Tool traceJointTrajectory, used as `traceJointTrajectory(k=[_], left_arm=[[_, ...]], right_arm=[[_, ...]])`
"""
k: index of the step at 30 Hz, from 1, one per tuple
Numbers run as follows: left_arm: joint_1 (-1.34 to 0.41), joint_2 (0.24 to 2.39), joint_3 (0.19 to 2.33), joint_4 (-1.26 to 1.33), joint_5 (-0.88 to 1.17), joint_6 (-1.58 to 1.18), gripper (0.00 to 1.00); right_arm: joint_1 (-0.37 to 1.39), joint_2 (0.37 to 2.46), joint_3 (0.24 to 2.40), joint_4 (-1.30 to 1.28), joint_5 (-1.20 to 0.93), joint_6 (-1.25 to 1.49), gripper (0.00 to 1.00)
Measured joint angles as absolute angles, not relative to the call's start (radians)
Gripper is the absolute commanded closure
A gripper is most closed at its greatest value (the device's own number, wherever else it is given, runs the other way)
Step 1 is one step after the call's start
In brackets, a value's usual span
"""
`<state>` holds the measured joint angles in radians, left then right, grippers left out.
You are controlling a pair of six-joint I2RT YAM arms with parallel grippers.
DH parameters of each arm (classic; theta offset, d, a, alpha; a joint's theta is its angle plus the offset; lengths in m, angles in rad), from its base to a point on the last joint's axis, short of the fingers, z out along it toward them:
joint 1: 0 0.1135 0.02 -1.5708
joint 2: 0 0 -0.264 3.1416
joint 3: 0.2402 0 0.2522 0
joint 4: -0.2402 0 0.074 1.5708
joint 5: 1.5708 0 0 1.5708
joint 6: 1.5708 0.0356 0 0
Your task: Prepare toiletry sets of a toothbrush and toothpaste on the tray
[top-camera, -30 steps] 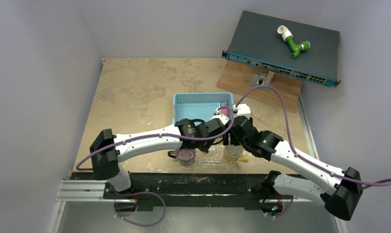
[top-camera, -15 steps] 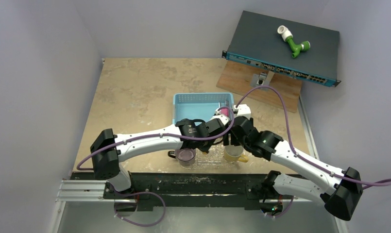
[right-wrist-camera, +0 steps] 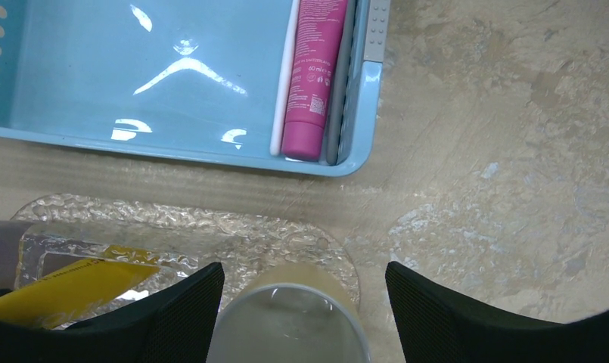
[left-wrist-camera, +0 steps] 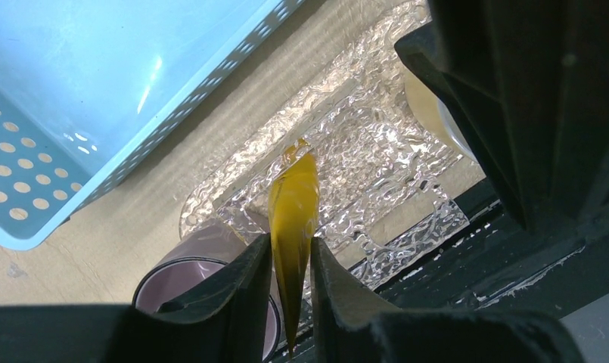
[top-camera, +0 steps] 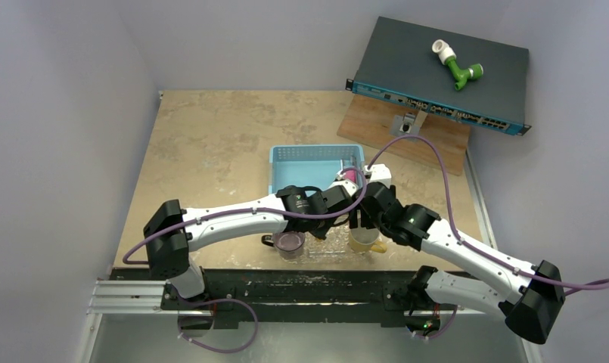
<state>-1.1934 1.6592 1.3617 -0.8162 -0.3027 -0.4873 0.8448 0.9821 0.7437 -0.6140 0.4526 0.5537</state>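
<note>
My left gripper (left-wrist-camera: 290,240) is shut on the yellow toothpaste (left-wrist-camera: 293,204), tilted over the clear glittery tray (left-wrist-camera: 377,151) beside a purple cup (left-wrist-camera: 203,265). From the right wrist the same yellow toothpaste (right-wrist-camera: 74,291) shows low on the left. My right gripper (right-wrist-camera: 301,276) stands open above a cream cup (right-wrist-camera: 301,321) at the tray's (right-wrist-camera: 210,234) right end, holding nothing. The pink toothpaste (right-wrist-camera: 316,68) lies in the blue basket (right-wrist-camera: 135,76) between a white toothbrush (right-wrist-camera: 286,76) and a grey toothbrush (right-wrist-camera: 345,76). From above, both grippers meet over the tray (top-camera: 327,246).
The blue basket (top-camera: 309,162) sits just behind the tray. A purple cup (top-camera: 289,243) and a cream cup (top-camera: 364,239) stand at the tray's ends. At back right a network switch (top-camera: 437,72) on a wooden board carries a green-white pipe fitting (top-camera: 458,64).
The left arm has shifted very slightly, still with the yellow toothpaste between its fingers. The right arm has not visibly moved.
</note>
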Motion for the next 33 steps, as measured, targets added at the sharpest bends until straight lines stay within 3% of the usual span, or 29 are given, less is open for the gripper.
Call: traceJointTrajectory(k=[5, 20, 33], left_arm=[[-1.193, 1.659, 1.370, -0.826, -0.301, -0.487, 0.65], [-1.192, 1.642, 1.459, -0.941, -0.335, -0.474, 0.57], [-1.191, 1.419, 1.479, -1.024, -0.346, -0.460, 0.49]], right_arm=[[0.845, 0.982, 0.744, -0.613, 0.453, 0.553, 0.19], [0.846, 0.984, 0.804, -0.606, 0.458, 0.539, 0.18], [0.846, 1.128, 1.013, -0.550, 0.533, 0.478, 0.20]])
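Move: The yellow toothpaste stands between the left fingers, its middle about 5 cm below them, in the clear holder on the tray. The purple mug is about 8 cm left and 2 cm back, the yellow mug 11 cm right. From the right gripper the pink toothpaste lies some 11 cm ahead, 3 cm left and 11 cm down in the basket, the white toothbrush 2 cm left of it, the grey one 2 cm right; the yellow mug is 4 cm back, 1 cm left. Keep opening the left fingers, from barely parted to about half open, so they come free of the yellow toothpaste; hardly shift at first, then lift the gripper about 10 cm, drifting 4 cm left towards the purple mug's side. Meanwhile raise the empty, wide-open right gripper some 8 cm and carry it forward and left out over the basket's near side, tipping its fingers up about 10 degrees. ##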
